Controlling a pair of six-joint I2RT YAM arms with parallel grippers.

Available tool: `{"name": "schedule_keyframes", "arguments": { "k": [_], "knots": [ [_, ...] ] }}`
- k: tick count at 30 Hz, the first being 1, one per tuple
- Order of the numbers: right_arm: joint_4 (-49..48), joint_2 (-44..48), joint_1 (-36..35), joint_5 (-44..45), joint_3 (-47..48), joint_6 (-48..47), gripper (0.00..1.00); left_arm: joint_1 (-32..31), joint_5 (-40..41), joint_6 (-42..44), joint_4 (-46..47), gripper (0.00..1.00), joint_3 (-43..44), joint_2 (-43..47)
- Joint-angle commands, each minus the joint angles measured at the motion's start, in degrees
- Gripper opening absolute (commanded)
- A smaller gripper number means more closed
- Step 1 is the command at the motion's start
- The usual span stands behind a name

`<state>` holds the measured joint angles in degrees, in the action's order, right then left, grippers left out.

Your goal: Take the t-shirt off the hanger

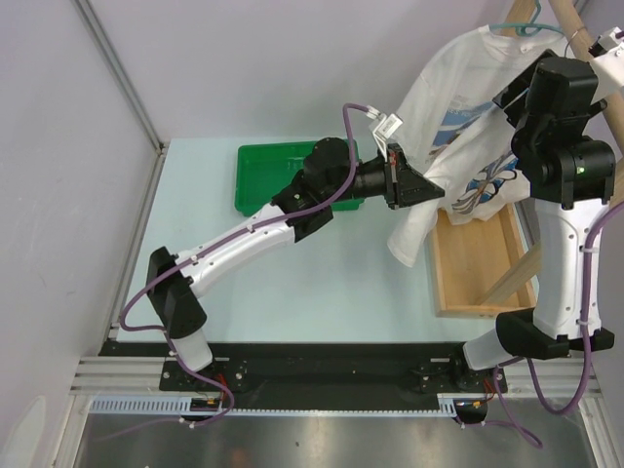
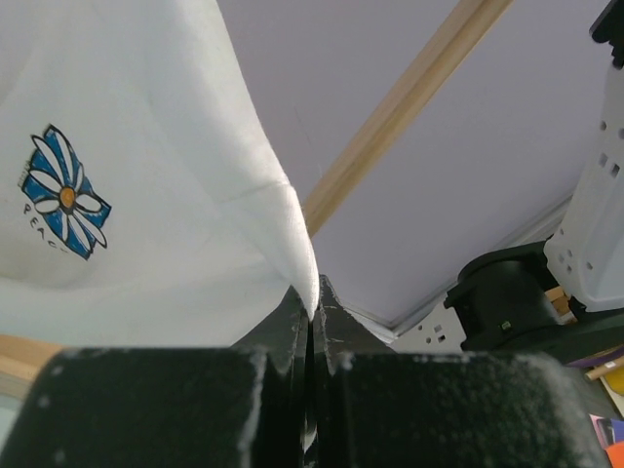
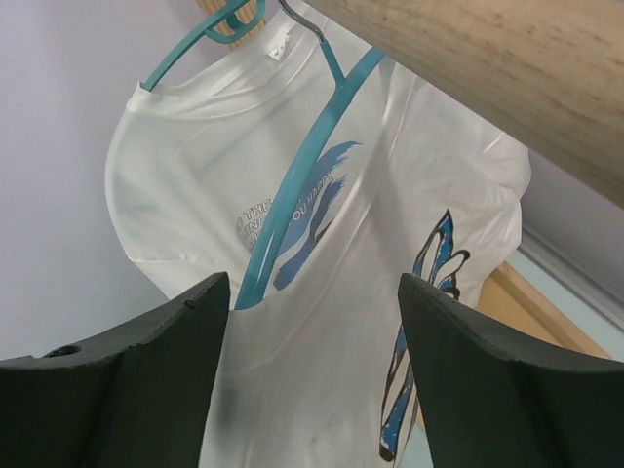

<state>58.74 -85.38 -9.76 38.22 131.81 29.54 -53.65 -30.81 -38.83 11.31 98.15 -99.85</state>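
A white t-shirt [image 1: 444, 107] with blue prints hangs on a teal hanger [image 1: 526, 27] from a wooden rail at the top right. My left gripper [image 1: 426, 188] is shut on a fold of the shirt's left edge; the pinched cloth [image 2: 292, 249] shows between the closed fingers in the left wrist view. My right gripper [image 3: 307, 283] is open and empty, close in front of the shirt [image 3: 341, 322]. The hanger's teal arm [image 3: 292, 185] lies outside the cloth in the right wrist view, with its hook over the rail.
A green tray [image 1: 278, 175] lies on the table behind my left arm. A wooden stand base [image 1: 478, 263] sits under the shirt at the right. A thick wooden rail [image 3: 487, 68] crosses above the hanger. Grey walls close the left and back.
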Motion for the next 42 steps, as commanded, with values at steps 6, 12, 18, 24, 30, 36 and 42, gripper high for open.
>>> {"name": "schedule_keyframes", "arguments": {
  "k": [6,12,18,24,30,36,42],
  "knots": [
    [-5.92,-1.62,0.27,-2.36,-2.26,-0.71,0.69,-1.72,-1.45,0.6,0.73,0.0,-0.33,2.74],
    [-10.04,-2.16,-0.43,-0.51,-5.32,-1.67,0.37,-2.16,-1.45,0.07,1.08,0.0,-0.24,1.59],
    [-20.84,-0.05,-6.58,6.5,-8.23,-8.17,0.03,-2.07,0.4,0.77,-2.43,0.0,3.18,-0.69],
    [-33.95,2.41,-11.5,9.69,-11.66,-16.88,0.0,-1.11,1.98,0.77,-8.05,0.0,10.48,-4.03],
    [-27.73,5.48,-12.74,3.64,-12.27,-12.08,0.0,-0.58,3.03,1.91,-10.17,0.01,9.45,-1.76],
    [-22.01,13.74,-11.69,-15.33,-22.37,-8.1,0.0,-0.76,3.81,6.21,-9.29,0.62,-7.39,9.74],
    [-16.65,18.76,-9.05,-43.54,-25.1,-10.2,0.0,-0.49,10.49,14.65,-17.27,0.92,-20.01,29.78]
  ]
}}
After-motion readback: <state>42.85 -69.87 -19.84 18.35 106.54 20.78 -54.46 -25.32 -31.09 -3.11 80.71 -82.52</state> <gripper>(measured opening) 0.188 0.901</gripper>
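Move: The bare near arm of the t-shirt's hanger lies about 4 cm ahead of my open right fingers, roughly 1 cm left and 2 cm lower. The other hanger is some 10 cm ahead, 5 cm left and 6 cm above this hand; the wooden leg runs close by, about 3 cm ahead, 6 cm right and 3 cm up. From my left hand, which already pinches the t-shirt's edge, that hanger arm is roughly 14 cm ahead, 15 cm right and 8 cm up. I reach my right hand about 4 cm forward and slightly down and shut its fingers on the bare hanger arm, then carry it left and up, and finally back and down, turning counter-clockwise some 25 degrees. My left hand keeps the t-shirt stretched almost in place, then opens late, letting go as it backs off left and down about 5 cm. ##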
